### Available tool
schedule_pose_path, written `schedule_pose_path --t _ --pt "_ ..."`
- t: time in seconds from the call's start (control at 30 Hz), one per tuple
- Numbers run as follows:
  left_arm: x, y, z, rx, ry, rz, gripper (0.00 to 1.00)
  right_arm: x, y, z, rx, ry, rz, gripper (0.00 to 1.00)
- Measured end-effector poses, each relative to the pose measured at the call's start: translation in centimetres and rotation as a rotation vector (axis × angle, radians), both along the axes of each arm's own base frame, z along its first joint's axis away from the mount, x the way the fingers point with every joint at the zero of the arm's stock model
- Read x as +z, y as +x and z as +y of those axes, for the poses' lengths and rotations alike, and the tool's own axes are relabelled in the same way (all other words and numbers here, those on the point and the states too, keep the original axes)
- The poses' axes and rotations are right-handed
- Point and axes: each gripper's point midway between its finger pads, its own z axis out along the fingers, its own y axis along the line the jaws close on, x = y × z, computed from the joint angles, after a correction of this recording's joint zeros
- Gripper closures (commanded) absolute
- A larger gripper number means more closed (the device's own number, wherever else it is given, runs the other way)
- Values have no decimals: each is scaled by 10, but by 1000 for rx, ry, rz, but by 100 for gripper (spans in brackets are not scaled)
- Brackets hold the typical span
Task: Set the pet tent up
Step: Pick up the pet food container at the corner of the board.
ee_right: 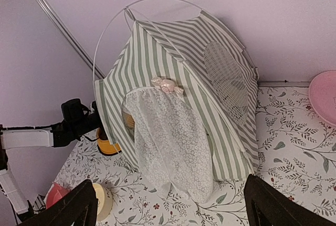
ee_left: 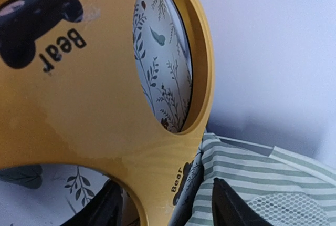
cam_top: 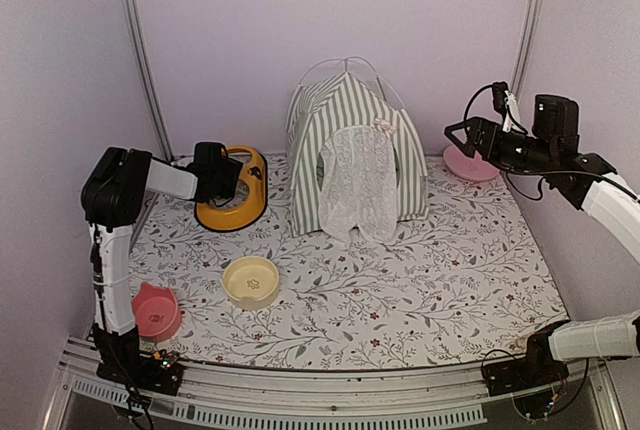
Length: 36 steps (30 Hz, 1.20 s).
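Note:
The pet tent (cam_top: pixel 350 135) stands upright at the back centre of the mat. It is grey-green and white striped, with thin white poles (cam_top: pixel 345 62) arching over its peak and a sheer lace door flap (cam_top: pixel 358 185) hanging in front. It fills the right wrist view (ee_right: pixel 173 79), and a corner of it shows in the left wrist view (ee_left: pixel 262 168). My left gripper (cam_top: pixel 230 182) is left of the tent, with its fingers (ee_left: pixel 231 207) spread around the rim of a yellow bowl stand (ee_left: pixel 94 105). My right gripper (cam_top: pixel 455 135) hangs raised at the tent's right, open and empty.
The yellow bowl stand (cam_top: pixel 240 208) sits close to the tent's left side. A pink dish (cam_top: pixel 468 163) lies at the back right. A cream bowl (cam_top: pixel 250 282) and a pink cat-eared bowl (cam_top: pixel 156 310) sit at the front left. A floral mat (cam_top: pixel 430 270) covers the table.

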Motion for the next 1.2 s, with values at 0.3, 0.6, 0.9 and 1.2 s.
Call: schedule_pose_path --t 0.3,0.6,0.9,1.2 --pt "-9 15 1 49 -90 -2 62 -3 -9 -3 -6 14 12 1" --pt "-16 18 2 60 -154 -10 85 -7 -10 -3 -9 25 32 1" --pt "3 -2 9 -3 -138 -95 100 -12 -9 -2 -8 25 38 1" --pt "61 -49 15 -149 -55 -190 100 -23 0 2 3 20 61 1"
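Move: The pet food container lies almost at the left hand: its middle is about 3 cm ahead, 3 cm left and 3 cm below, with the part-open fingers already straddling its right rim. The striped tent stands level with the hand, some 30 cm to its right; the cream bowl sits roughly 34 cm back and 8 cm right. From the right hand, the container is about 27 cm ahead, 45 cm left and 31 cm below. The pet food container's rim is pinched by the left fingers, which close from a little over half open to nearly shut as the hand eases about 2 cm forward and down. The hand then draws back some 7 cm and up about 8 cm, bringing the container along, fingers tipping up roughly 10 degrees and turning slightly clockwise. The right hand, open, sinks about 2 cm. ##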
